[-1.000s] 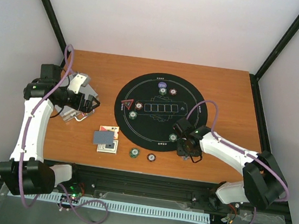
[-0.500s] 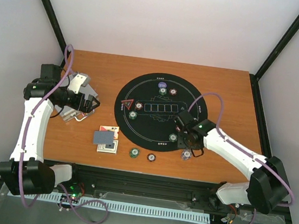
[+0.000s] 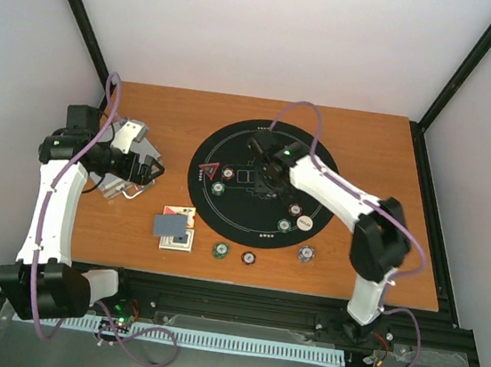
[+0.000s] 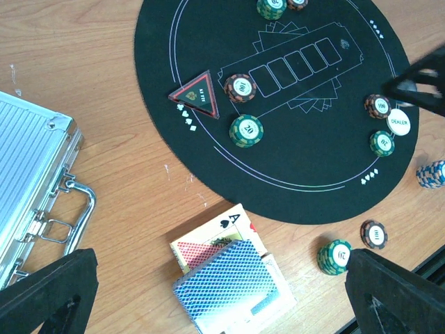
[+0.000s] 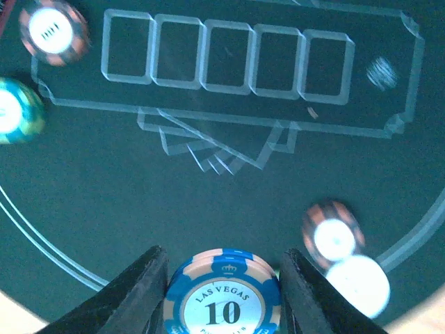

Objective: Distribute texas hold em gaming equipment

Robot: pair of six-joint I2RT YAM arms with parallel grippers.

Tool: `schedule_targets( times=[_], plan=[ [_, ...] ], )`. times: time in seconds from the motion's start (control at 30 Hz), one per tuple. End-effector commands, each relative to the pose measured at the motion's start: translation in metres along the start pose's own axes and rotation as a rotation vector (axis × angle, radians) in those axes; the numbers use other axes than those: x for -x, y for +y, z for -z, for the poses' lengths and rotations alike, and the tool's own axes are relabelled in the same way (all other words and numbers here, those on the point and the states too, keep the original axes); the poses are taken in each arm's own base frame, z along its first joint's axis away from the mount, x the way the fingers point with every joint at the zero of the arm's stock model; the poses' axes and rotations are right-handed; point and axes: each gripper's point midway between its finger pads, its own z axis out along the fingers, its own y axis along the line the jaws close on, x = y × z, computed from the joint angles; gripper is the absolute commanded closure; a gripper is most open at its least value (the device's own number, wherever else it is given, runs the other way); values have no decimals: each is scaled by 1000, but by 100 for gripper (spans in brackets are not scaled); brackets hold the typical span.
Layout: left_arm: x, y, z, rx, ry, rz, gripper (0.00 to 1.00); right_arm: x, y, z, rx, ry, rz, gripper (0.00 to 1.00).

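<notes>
My right gripper (image 5: 222, 296) is shut on a short stack of blue-and-white chips (image 5: 222, 299) marked 10, held above the middle of the black mat (image 3: 224, 212). In the top view that gripper (image 3: 267, 183) hangs by the row of card outlines. On the mat lie a brown chip (image 4: 240, 88), a green chip (image 4: 246, 130), a second brown chip (image 4: 377, 106), the white dealer button (image 4: 399, 122) and another green chip (image 4: 382, 142). A deck of patterned-back cards (image 4: 233, 278) rests on an ace. My left gripper (image 3: 152, 170) stands open and holds nothing.
The silver case (image 4: 35, 174) lies shut at the left, under my left arm. More blue-white chips (image 3: 307, 255), a green chip (image 3: 218, 250) and a brown chip (image 3: 247, 257) sit on the wood near the front edge. A red-edged triangle (image 4: 197, 95) marks the mat's left side.
My right arm has swung from the blue-white stack near the front edge up over the mat's middle, carrying blue chips. The left arm has not moved.
</notes>
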Motion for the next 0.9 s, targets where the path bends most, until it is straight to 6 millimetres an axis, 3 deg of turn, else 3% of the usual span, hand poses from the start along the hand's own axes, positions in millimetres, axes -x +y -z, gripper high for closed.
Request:
schedule_targets(
  times=[0.0,0.13,0.3,0.37,0.57,0.87],
  plan=[
    [4,-4,8,-7,-14,-11,0,38,35,-25,24,-10,72,81],
    [5,-4,8,-6,-14,-13,0,69,60,-55,27,-2,107,82],
    [6,-4,8,-10,-18,-11,0,103,78,-87,22,-6,120,82],
    [5,-4,6,-13,-15,-10,0,108,81,-96,32,2,110,82],
    [3,-3,3,-13,-9,-10,0,92,91,-110,60,34,112,82],
    [1,-3,4,-7,-10,-14,0,60,105,-108,71,60,146,82]
  ],
)
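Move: The blue 10-chip stack, already pinched in the right hand, goes to the open mat beside the left-hand chips, about 7 cm ahead of that hand, 11 cm left and 11 cm below. Bordering that spot are the green stack, some 6 cm ahead and 16 cm left, and the orange 100 stack, 11 cm ahead and 14 cm left; the red triangle is 11 cm ahead, 19 cm left. From the left hand the spot lies about 11 cm ahead, 24 cm right and 22 cm below. The blue 10-chip stack stays pinched in the right fingers as that hand sweeps fast forward and left across the mat, about 12 cm ahead and 11 cm left, sinking all the way. It then draws back some 4 cm while still dropping towards the gap by the green and orange stacks, about 11 cm lower in all, tipping and turning only slightly. ##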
